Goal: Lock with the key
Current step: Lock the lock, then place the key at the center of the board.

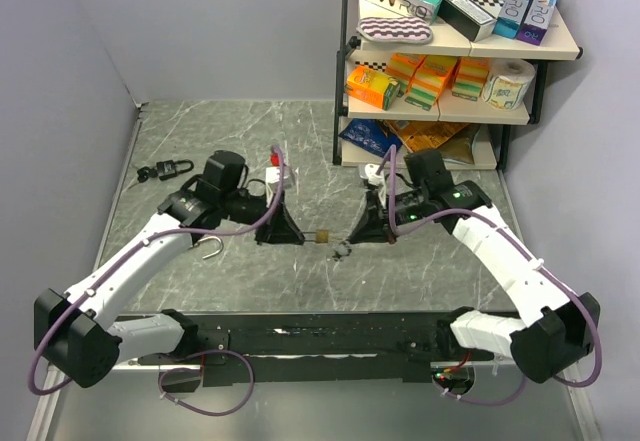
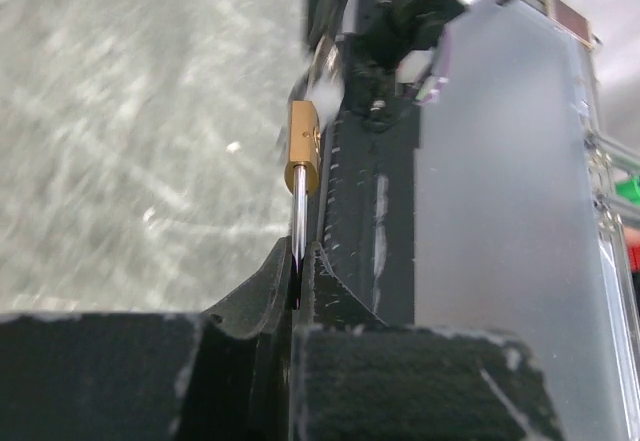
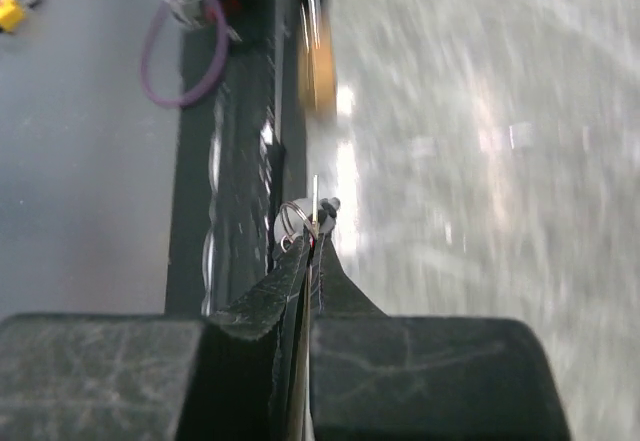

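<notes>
A small brass padlock (image 1: 322, 235) hangs in the air over the middle of the table. My left gripper (image 1: 300, 233) is shut on its silver shackle. In the left wrist view the shackle (image 2: 299, 216) runs down between the closed fingertips of the left gripper (image 2: 298, 261), with the brass body (image 2: 303, 136) beyond them. My right gripper (image 1: 352, 236) faces the padlock from the right, a short gap away. In the right wrist view the right gripper (image 3: 315, 241) is shut on a thin key (image 3: 315, 193), its ring (image 3: 292, 219) beside the tips. The padlock (image 3: 318, 66) is a blur ahead.
A shelf unit (image 1: 545, 46) with boxes, sponges and a paper roll stands at the back right. A black padlock with keys (image 1: 168, 170) lies at the left. A loose silver hook (image 1: 211, 250) lies by the left arm. A small dark object (image 1: 342, 252) hangs at the right gripper's fingertips.
</notes>
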`<state>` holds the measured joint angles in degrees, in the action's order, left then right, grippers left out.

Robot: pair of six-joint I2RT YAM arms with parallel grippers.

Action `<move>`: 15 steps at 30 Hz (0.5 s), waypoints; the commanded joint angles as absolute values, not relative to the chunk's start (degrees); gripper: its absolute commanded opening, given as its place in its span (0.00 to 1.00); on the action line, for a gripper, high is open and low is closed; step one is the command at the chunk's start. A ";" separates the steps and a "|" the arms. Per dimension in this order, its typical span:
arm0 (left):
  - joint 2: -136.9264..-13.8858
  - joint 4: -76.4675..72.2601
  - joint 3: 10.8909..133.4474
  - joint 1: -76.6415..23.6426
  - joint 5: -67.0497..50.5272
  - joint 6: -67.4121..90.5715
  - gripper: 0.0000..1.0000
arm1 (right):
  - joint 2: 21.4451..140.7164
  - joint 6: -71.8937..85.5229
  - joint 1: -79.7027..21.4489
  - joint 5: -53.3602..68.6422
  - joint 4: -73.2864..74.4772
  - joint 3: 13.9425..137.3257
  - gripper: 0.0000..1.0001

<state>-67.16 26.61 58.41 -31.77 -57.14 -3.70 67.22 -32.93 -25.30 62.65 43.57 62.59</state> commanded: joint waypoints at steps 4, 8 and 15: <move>-67.06 33.22 60.91 -28.04 -59.15 -10.11 0.01 | 68.55 -46.66 -15.13 61.44 61.16 61.52 0.00; -66.62 32.09 59.86 -27.95 -58.19 -9.67 0.01 | 69.26 -49.39 -9.94 60.30 64.86 62.14 0.00; -66.36 25.23 57.13 -27.95 -53.19 -3.87 0.01 | 68.29 -38.95 5.26 51.61 53.98 57.57 0.00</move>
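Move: The left hand holds the padlock by its shackle, with the brass body about 5 cm to its right and 2 cm below. From the right hand, which pinches the key, that body is some 7 cm to the left, 1 cm farther out and 2 cm lower, already clear of the key's tip. The dangling keychain is about 2 cm to the right hand's left, 2 cm back and 4 cm below. The key stays pinched in the shut right fingers, already free of the padlock, as the right hand swings away from the lock to the right by about 11 cm, sinking and later reaching forward some 5 cm each; the wrist turns roughly 25 degrees clockwise and its fingers dip. The left hand keeps its grip on the shackle and eases about 2 cm left and slightly down and forward. ##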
